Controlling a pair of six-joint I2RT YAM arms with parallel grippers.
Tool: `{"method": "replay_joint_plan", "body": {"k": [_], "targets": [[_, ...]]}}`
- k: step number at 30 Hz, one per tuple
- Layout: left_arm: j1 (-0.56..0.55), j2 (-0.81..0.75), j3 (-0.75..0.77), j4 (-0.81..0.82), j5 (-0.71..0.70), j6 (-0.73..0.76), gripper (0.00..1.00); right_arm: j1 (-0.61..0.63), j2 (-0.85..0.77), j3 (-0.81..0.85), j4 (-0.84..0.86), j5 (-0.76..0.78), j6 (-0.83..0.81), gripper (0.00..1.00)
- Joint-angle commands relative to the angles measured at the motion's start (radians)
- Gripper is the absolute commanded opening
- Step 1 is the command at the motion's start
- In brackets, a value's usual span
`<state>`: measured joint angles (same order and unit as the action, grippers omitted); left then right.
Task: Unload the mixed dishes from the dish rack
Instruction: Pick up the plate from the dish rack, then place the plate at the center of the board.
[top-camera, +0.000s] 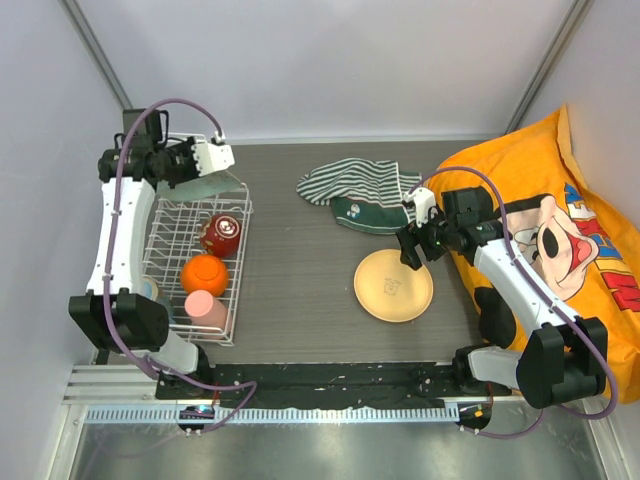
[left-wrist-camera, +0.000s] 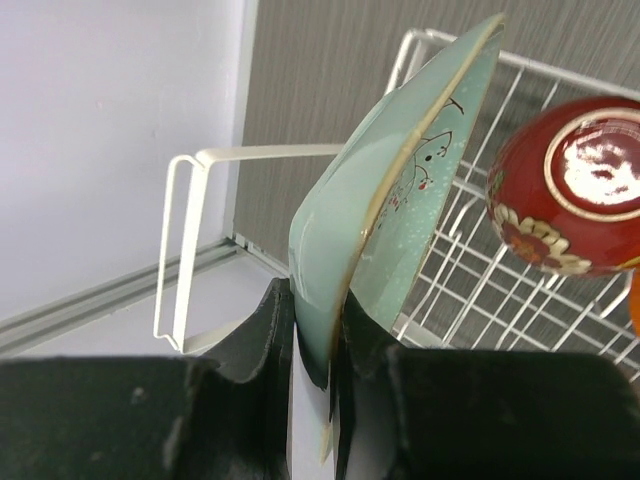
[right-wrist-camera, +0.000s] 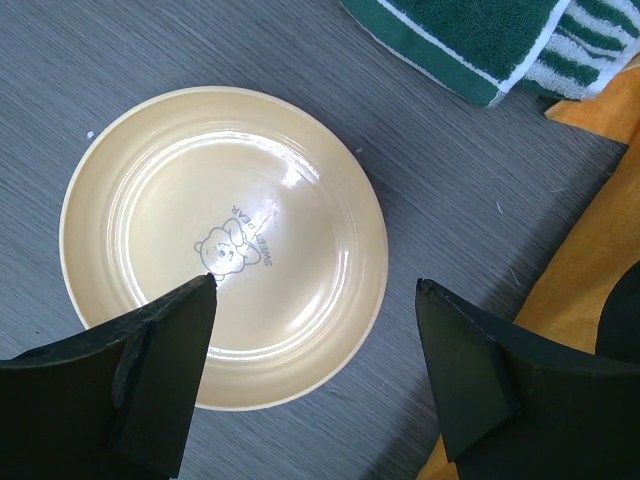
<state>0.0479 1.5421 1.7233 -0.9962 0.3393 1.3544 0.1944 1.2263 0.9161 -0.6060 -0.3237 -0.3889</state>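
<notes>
My left gripper (top-camera: 207, 168) (left-wrist-camera: 318, 340) is shut on the rim of the pale green tray (top-camera: 224, 187) (left-wrist-camera: 400, 200), which it holds on edge over the far end of the white wire dish rack (top-camera: 168, 236) (left-wrist-camera: 480, 290). Inside the rack lie a dark red bowl (top-camera: 222, 233) (left-wrist-camera: 570, 190), an orange mug (top-camera: 204, 274) and a pink cup (top-camera: 207, 309). The tan plate (top-camera: 393, 285) (right-wrist-camera: 220, 240) lies flat on the table. Just above its right side hangs my right gripper (top-camera: 412, 245) (right-wrist-camera: 315, 283), open with nothing between its fingers.
A striped green-white cloth (top-camera: 360, 185) (right-wrist-camera: 470, 40) lies behind the plate. A large orange printed bag (top-camera: 560, 230) (right-wrist-camera: 590, 240) fills the right side, beside the right arm. The rack's upright wire frame (left-wrist-camera: 190, 230) stands close to the left wall.
</notes>
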Motion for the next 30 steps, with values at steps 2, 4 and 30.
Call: {"method": "replay_joint_plan", "body": {"k": [2,4,30], "targets": [[0.004,-0.125,0.101,0.061,0.164,-0.179,0.00,0.007,-0.031,0.041,0.019,-0.014,0.022,0.84],[0.003,-0.146,0.099,0.053,0.236,-0.230,0.00,0.011,-0.040,0.061,0.006,-0.026,0.030,0.84],[-0.212,-0.352,-0.370,0.735,0.399,-1.465,0.00,0.224,-0.051,0.340,0.274,-0.299,0.387,0.84]]}}
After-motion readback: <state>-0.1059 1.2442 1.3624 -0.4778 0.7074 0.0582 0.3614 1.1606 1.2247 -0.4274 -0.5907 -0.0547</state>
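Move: The left hand already pinches the pale green plate above the rack's far end; the open right gripper, which it is heading for, lies about 48 cm to its right, 12 cm back and 16 cm lower. The red bowl sits 3 cm back, 2 cm right and 23 cm below the left hand. From the right hand the green plate is some 45 cm left, 15 cm ahead and 11 cm up; the yellow plate lies 4 cm left, 3 cm back, 12 cm below. Keeping its pinch on the green plate's rim, the left hand climbs at first, then sweeps right and somewhat back out over the bare table, about 15 cm rightward in all, rolling some 60 degrees so its fingers swing from steeply down to pointing right. The right hand, after a brief wait, rises nearly 20 cm and heads left towards the plate, fingers still open and tilting up to face it. ##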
